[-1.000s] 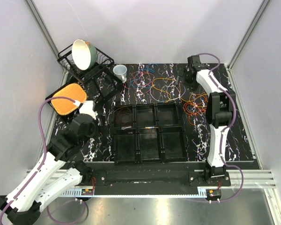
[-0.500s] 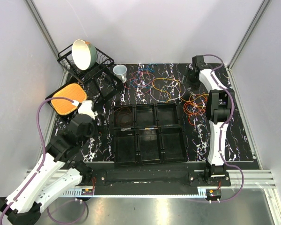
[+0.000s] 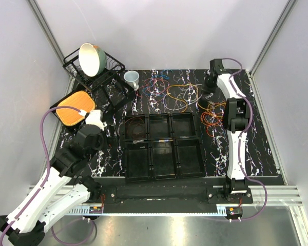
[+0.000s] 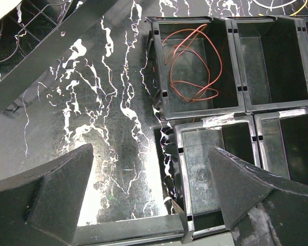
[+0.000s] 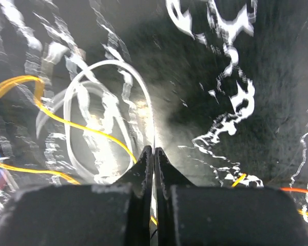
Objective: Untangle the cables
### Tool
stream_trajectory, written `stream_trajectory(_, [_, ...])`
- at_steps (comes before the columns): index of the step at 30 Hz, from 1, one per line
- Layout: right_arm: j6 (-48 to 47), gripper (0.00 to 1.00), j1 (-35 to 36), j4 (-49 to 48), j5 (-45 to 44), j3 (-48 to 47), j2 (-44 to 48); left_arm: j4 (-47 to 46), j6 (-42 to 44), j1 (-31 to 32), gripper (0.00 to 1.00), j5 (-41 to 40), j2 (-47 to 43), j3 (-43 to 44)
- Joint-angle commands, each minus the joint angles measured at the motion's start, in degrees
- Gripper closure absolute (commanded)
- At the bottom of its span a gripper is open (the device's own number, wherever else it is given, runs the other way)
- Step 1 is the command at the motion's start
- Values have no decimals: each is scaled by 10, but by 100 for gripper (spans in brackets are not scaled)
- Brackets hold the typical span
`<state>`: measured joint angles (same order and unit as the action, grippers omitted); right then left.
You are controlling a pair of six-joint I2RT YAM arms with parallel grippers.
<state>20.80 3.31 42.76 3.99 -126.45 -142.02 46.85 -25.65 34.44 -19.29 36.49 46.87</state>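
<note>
The cables point(image 3: 172, 92) lie in loose coloured loops on the black marbled table at the back. An orange bunch point(image 3: 213, 115) sits to their right. My right gripper point(image 3: 207, 88) is down at the right edge of the tangle. In the right wrist view its jaws point(image 5: 154, 149) are shut on a white cable point(image 5: 143, 97), whose loop runs into them. A yellow cable point(image 5: 82, 125) crosses that loop. One reddish-brown cable point(image 4: 192, 66) lies coiled in the back-left bin. My left gripper point(image 4: 151, 154) hangs open and empty over the table beside the bins.
Six black bins point(image 3: 164, 146) stand in a block at the table's middle. At the back left are a wire dish rack point(image 3: 95, 72) with a bowl point(image 3: 91, 57), a white cup point(image 3: 132, 78) and an orange plate point(image 3: 75, 108).
The right gripper's jaws have closed from open onto the white cable, and the right wrist has shifted slightly at the back. The left arm has not moved.
</note>
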Motion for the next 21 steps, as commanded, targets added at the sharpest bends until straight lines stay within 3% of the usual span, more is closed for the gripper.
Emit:
stream_trajectory(1, [0,100,-1,63,13,-138,39,-21,6,-2,3,4,1,3])
stream_trajectory(4, [12,100,-2,104,18,-253,92,-20,4,-2,4,3,2,3])
stream_trajectory(7, [35,100,-2,81,49,-296,179,-19,5,-2,4,3,2,3])
stream_trajectory(13, [64,100,-1,-18,107,-136,349,-17,3,-3,5,1,5,6])
stream_trajectory(17, [60,100,-1,-32,133,-38,389,-17,3,-3,5,0,2,6])
stream_trajectory(21, [64,100,-1,-31,167,1,408,-15,2,-3,6,-1,-1,6])
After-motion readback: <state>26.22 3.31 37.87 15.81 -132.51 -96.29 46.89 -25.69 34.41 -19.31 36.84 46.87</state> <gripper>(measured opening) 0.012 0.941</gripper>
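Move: The right gripper is already shut on the white cable at the right-hand side of its loop, close over the table. The loop's middle lies about 10 cm to its left, level fore and aft and 2 cm below. The yellow cable crosses it, its middle some 12 cm left and 1 cm ahead; the orange cables lie about 6 cm right and 11 cm back. From the left gripper, the white loop is roughly 37 cm ahead, 33 cm right and 19 cm down. Keep the right fingers shut on the white cable and whip it fast, straight up off the yellow cable and the table, by nearly 50 cm. Let the hand drift about 3 cm forward as it starts, then draw back towards the base while still rising, tilting the steeply down-pointing fingers up some 55 degrees until almost level. ##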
